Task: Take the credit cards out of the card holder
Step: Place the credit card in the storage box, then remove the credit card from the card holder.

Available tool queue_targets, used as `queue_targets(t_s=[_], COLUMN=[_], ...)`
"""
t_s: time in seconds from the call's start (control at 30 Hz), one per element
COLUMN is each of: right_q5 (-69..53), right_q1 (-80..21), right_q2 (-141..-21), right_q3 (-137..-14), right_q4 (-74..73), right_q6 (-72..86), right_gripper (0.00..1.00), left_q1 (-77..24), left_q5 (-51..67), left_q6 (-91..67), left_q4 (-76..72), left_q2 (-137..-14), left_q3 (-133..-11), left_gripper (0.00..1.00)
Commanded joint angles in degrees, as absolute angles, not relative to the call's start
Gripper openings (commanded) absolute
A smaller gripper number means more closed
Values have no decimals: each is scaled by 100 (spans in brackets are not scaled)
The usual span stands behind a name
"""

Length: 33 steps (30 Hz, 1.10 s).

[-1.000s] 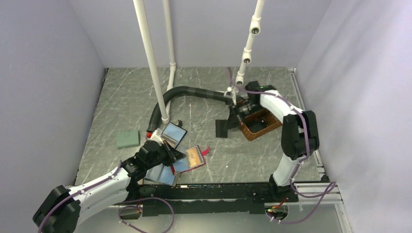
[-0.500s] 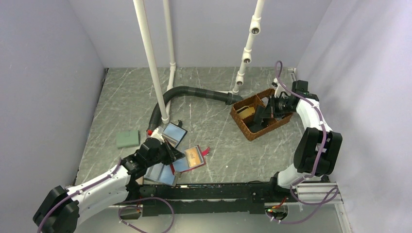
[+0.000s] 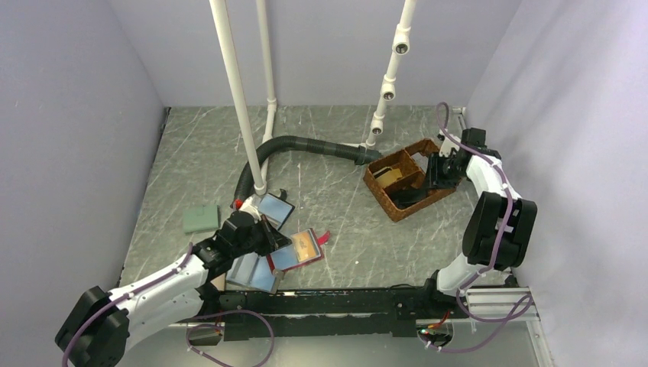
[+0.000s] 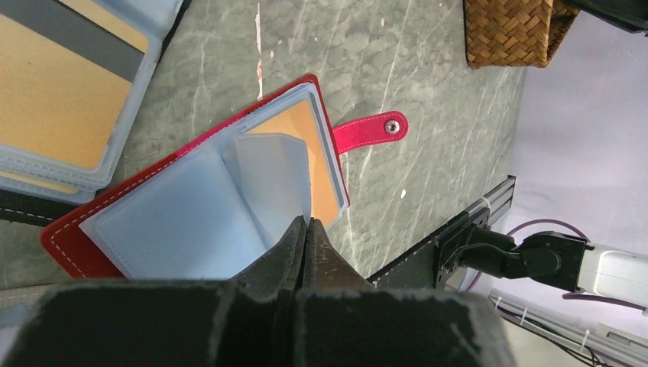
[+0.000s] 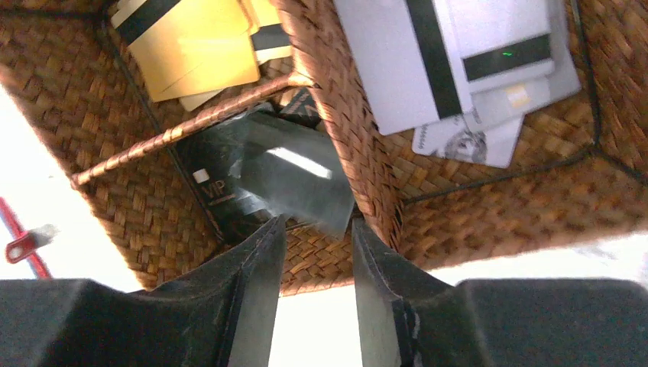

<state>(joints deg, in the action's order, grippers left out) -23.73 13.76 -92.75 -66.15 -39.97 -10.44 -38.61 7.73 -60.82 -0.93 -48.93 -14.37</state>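
Note:
The red card holder [image 3: 303, 248] lies open near the front of the table, its pull tab [image 4: 371, 131] pointing away. Its clear sleeves show in the left wrist view, one with a tan card [image 4: 327, 164] in it. My left gripper [image 4: 306, 222] is shut, pinching the edge of a raised clear sleeve of the card holder [image 4: 176, 222]. My right gripper [image 5: 315, 223] hangs open over the wicker basket [image 3: 391, 208]. A black card [image 5: 267, 172] lies loose in the basket compartment just past its tips.
Gold cards [image 5: 191, 46] and grey-white cards [image 5: 428, 53] fill the basket's other compartments. A black-rimmed case [image 3: 273, 208], a grey-blue wallet [image 3: 252, 273] and a green pad [image 3: 200, 219] lie around the left arm. A black hose [image 3: 306, 144] and white pipes [image 3: 237, 99] stand behind.
My right gripper carried a black card from mid-table to the basket, then opened; the card now lies in the basket. The left gripper has stayed shut at the holder.

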Motion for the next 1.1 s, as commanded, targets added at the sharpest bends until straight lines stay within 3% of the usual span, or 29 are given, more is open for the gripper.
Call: queue_targets(t_s=[0.0,0.33,0.53,1.07], right_q5=[-1793,-3780,-5136,-5985], right_q1=[1477,1428,897,-891], right_q2=[-8853,-8577,-8447,-8501], right_q3=[-6878,-6953,-6915,-6528], right_q4=[-3771,-4437,-5026,-5475], right_q6=[-1200,-2076,-2940,-4094], right_gripper=[41,42,42,45], left_q1=[-3819,-3779,-3766,-3766], left_q5=[861,983,970,908], left_q6=[-5911,-5760,-5740,-4960], left_q4=[-138,-9,445,1633], left_q2=[-4912,-5093,-5107,-5592], left_q3=[-1734,-2057,-2260,-3195], left_gripper=[0,0,0,0])
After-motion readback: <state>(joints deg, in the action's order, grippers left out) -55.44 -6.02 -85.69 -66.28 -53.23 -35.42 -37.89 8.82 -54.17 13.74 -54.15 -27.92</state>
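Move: The next target, the orange card in the red card holder, lies about 39 cm left of the right hand, 20 cm back and 6 cm lower; the storage box's middle is 7 cm left and 1 cm ahead, with the black card in it 8 cm left and 3 cm back. From the left hand, pinching the holder's clear sleeve, the orange card is 6 cm right, 1 cm back and 4 cm lower, and the black-edged holder 11 cm ahead and 4 cm left. Rising off the storage box, the right hand swings 18 cm left and back towards the left's still-pinched sleeve. ##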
